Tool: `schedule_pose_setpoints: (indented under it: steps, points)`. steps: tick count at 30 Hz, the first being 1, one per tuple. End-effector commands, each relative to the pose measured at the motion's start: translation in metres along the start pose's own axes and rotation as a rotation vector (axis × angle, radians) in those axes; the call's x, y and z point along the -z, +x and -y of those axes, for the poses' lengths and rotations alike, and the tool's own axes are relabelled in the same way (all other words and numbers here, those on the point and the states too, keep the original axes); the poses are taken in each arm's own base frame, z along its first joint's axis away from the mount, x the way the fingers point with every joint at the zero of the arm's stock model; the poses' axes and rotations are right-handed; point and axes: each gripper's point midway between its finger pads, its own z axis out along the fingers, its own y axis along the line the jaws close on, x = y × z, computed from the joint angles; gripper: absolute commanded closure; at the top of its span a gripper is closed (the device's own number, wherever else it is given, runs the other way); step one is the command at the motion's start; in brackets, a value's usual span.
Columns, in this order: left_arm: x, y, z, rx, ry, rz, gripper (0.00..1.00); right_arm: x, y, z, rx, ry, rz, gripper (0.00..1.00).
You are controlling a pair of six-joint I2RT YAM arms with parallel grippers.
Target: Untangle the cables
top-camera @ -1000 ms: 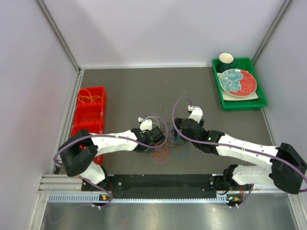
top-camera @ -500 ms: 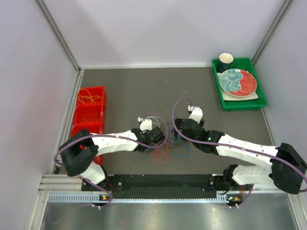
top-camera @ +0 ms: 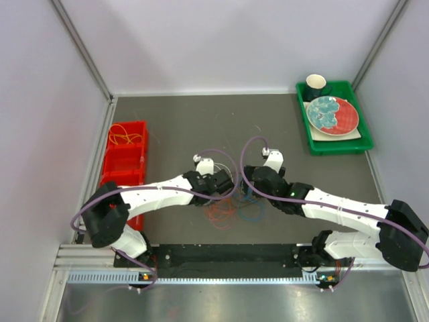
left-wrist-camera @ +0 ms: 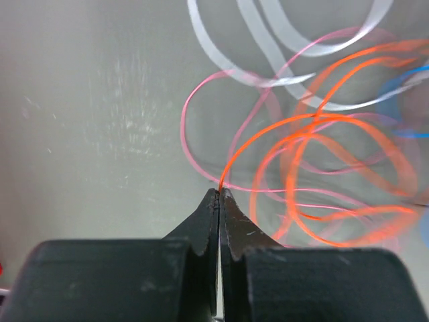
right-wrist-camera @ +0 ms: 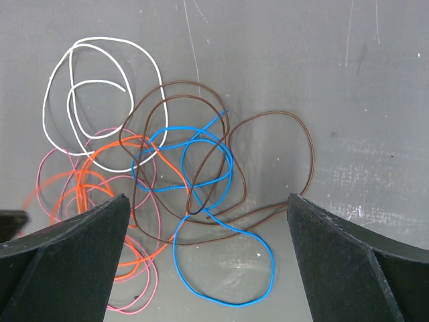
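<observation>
The cables lie in a loose tangle point(top-camera: 231, 208) on the dark table between my two grippers. My left gripper point(left-wrist-camera: 220, 191) is shut on the orange cable point(left-wrist-camera: 265, 133), pinching it at the fingertips. The orange loops run right over the pink cable point(left-wrist-camera: 185, 131), with the white cable point(left-wrist-camera: 221, 60) beyond them. In the top view the left gripper point(top-camera: 226, 185) is at the tangle's upper left. My right gripper point(right-wrist-camera: 208, 198) is wide open and empty above the blue point(right-wrist-camera: 238, 304), brown point(right-wrist-camera: 312, 144), white point(right-wrist-camera: 107, 38), orange point(right-wrist-camera: 119, 265) and pink point(right-wrist-camera: 128, 310) cables.
A red bin point(top-camera: 124, 161) stands at the left, with orange-yellow wires point(top-camera: 124, 137) in its far compartment. A green tray point(top-camera: 335, 149) at the back right holds a plate point(top-camera: 332, 114) and a dark cup point(top-camera: 316, 84). Walls close off three sides.
My left gripper has closed and risen a little, with the orange cable pinched in it. The right arm has not moved.
</observation>
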Motion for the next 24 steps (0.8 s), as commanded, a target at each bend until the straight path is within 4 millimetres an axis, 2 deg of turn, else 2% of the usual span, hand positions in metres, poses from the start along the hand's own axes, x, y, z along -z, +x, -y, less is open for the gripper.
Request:
schedule_pose_setpoints:
  steps: [1,3,6,7,9,10,12,13,16,18,20,21,22,23,24]
  points:
    - [0.051,-0.051,0.005,0.001,0.059,0.106,1.00,0.002,-0.019,-0.017,-0.033,-0.036,0.032,0.01]
    - [0.066,-0.067,0.004,-0.005,0.066,0.141,1.00,0.002,-0.019,-0.017,-0.033,-0.036,0.032,0.01]
    - [0.099,-0.101,-0.004,0.002,0.052,0.219,1.00,0.004,-0.020,-0.017,-0.038,-0.037,0.036,0.01]
    - [0.119,-0.122,-0.001,0.032,0.086,0.267,1.00,0.004,-0.021,-0.017,-0.041,-0.040,0.041,0.01]
    - [0.149,-0.151,0.000,0.012,0.136,0.352,1.00,0.005,-0.021,-0.016,-0.046,-0.041,0.047,0.01]
    - [0.179,-0.177,0.002,0.003,0.188,0.423,1.00,0.005,-0.021,-0.015,-0.048,-0.043,0.051,0.01]
    - [0.209,-0.207,0.005,0.008,0.232,0.512,1.00,0.006,-0.023,-0.016,-0.050,-0.044,0.056,0.01]
    - [0.236,-0.230,0.006,0.003,0.263,0.575,1.00,0.005,-0.022,-0.015,-0.049,-0.041,0.055,0.01]
    - [0.277,-0.263,0.008,0.010,0.310,0.663,1.00,0.006,-0.023,-0.015,-0.050,-0.040,0.059,0.01]
    - [0.284,-0.269,0.007,0.019,0.313,0.676,1.00,0.008,-0.025,-0.015,-0.057,-0.049,0.066,0.01]
    - [0.276,-0.262,0.011,0.028,0.321,0.648,0.86,0.010,-0.026,-0.012,-0.065,-0.044,0.076,0.01]
    - [0.254,-0.248,0.019,0.002,0.307,0.608,0.80,0.011,-0.026,-0.010,-0.070,-0.041,0.081,0.01]
    - [0.250,-0.238,0.024,0.008,0.355,0.579,0.70,0.015,-0.029,-0.006,-0.092,-0.035,0.100,0.01]
    - [0.241,-0.229,0.027,0.006,0.362,0.558,0.65,0.017,-0.030,-0.001,-0.101,-0.023,0.109,0.01]
    - [0.214,-0.209,0.034,0.000,0.353,0.505,0.61,0.018,-0.027,0.006,-0.111,-0.009,0.116,0.01]
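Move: The orange cable is pinched by its near-left part in the left fingertips; the rest of its coil lies about 4 cm to that hand's right, 1 cm back and 4 cm below, in the tangle. The white cable's loops are some 6 cm ahead and 3 cm right, the blue cable about 11 cm right and level. From the open right hand the orange coil is roughly 7 cm left, 6 cm back and 9 cm down. The orange cable, already pinched in the shut left fingers just above the table, is pulled on as that hand shoots almost straight up, close to 40 cm, drifting a little forward, away from the tangle. The wrist tips the fingers up some 40 degrees; near the top they open about a third and the hand starts to sink back slightly. ##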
